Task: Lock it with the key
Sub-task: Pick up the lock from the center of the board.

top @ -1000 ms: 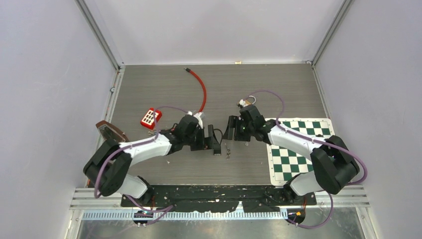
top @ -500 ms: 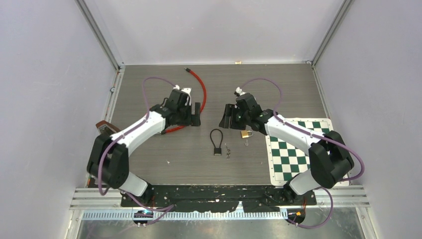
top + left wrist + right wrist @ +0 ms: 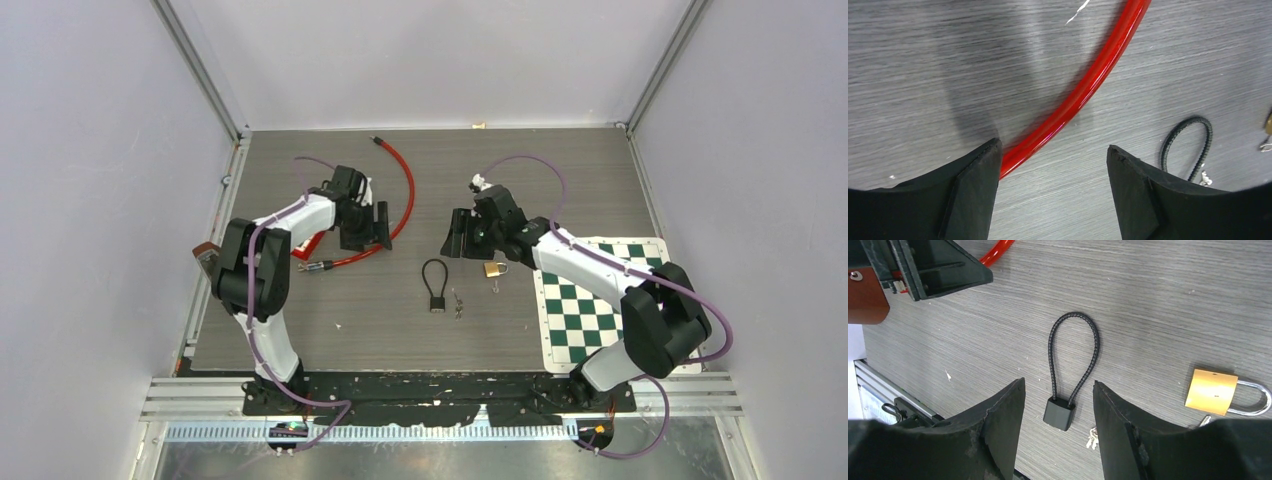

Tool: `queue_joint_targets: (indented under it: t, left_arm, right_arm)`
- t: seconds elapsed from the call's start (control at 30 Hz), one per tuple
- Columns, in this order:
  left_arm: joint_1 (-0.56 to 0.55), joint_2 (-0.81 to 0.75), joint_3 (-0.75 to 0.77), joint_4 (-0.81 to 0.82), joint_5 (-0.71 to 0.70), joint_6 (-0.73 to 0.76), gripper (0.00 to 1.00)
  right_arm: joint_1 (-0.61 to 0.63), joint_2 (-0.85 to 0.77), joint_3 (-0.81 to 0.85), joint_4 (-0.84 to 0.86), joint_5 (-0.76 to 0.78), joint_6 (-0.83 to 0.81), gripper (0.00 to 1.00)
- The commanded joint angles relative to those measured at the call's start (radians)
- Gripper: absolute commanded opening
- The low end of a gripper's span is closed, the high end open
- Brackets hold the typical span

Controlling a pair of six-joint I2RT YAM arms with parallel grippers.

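A black cable lock (image 3: 434, 285) lies on the grey table, its loop pointing away from me. A small bunch of silver keys (image 3: 458, 303) rests just right of its body. In the right wrist view the cable lock (image 3: 1060, 413) and the keys (image 3: 1092, 436) show between my fingers, well below them. To the right lies a brass padlock (image 3: 494, 269) on its side, also seen as the padlock (image 3: 1211, 391). My right gripper (image 3: 455, 235) (image 3: 1058, 384) is open and empty. My left gripper (image 3: 375, 225) (image 3: 1053, 146) is open, hovering over a red cable (image 3: 1083, 85).
The red cable (image 3: 404, 195) curves from the back of the table to a silver lock cylinder left of my left gripper. A green-and-white chessboard mat (image 3: 600, 300) covers the right front. A brown object (image 3: 207, 252) sits at the left edge.
My left arm has swung from the black cable lock at the centre back to the red cable, uncovering the lock. The brass padlock now lies in front of my right gripper.
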Motion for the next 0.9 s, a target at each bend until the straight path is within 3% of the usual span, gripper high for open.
queue_joint_targets:
  t: [0.0,0.47,0.7,0.87]
  left_arm:
    - [0.010,0.030,0.042,0.041,0.121,-0.052,0.73]
    - [-0.050,-0.079,-0.181,0.143,0.166,-0.096,0.64]
    - [-0.215,-0.143,-0.215,0.068,-0.135,-0.031,0.62]
    - [-0.277,-0.121,-0.196,0.021,-0.297,-0.001,0.51]
  right_arm:
    - [-0.014,-0.040,0.058,-0.003,0.000,-0.023,0.59]
    - [-0.023,-0.012,0.064,-0.007,-0.007,-0.012,0.57]
    - [-0.023,0.022,0.061,0.014,-0.046,0.006,0.55]
    - [-0.024,0.026,0.055,0.039,-0.075,0.013,0.55]
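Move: The red cable lock runs between the left hand's open, low fingers, only about 1 cm left of and below the hand point. Its silver end is roughly 12 cm left and 5 cm back; the red keypad is some 14 cm left, level with the hand. The black cable lock lies about 12 cm right and 9 cm back. From the higher right hand, that stretch of red lock lies roughly 14 cm left, 2 cm ahead and 9 cm below. The red cable lock is dragged along the table by the left hand, the tube lying against its left finger. The hand first slides about 2 cm right, tilting some 10 degrees, then sweeps back and further right towards the black cable lock, ending about 6.5 cm back and 5 cm right in all. It levels out and turns roughly 10 degrees clockwise as the fingers narrow without shutting on the tube. ##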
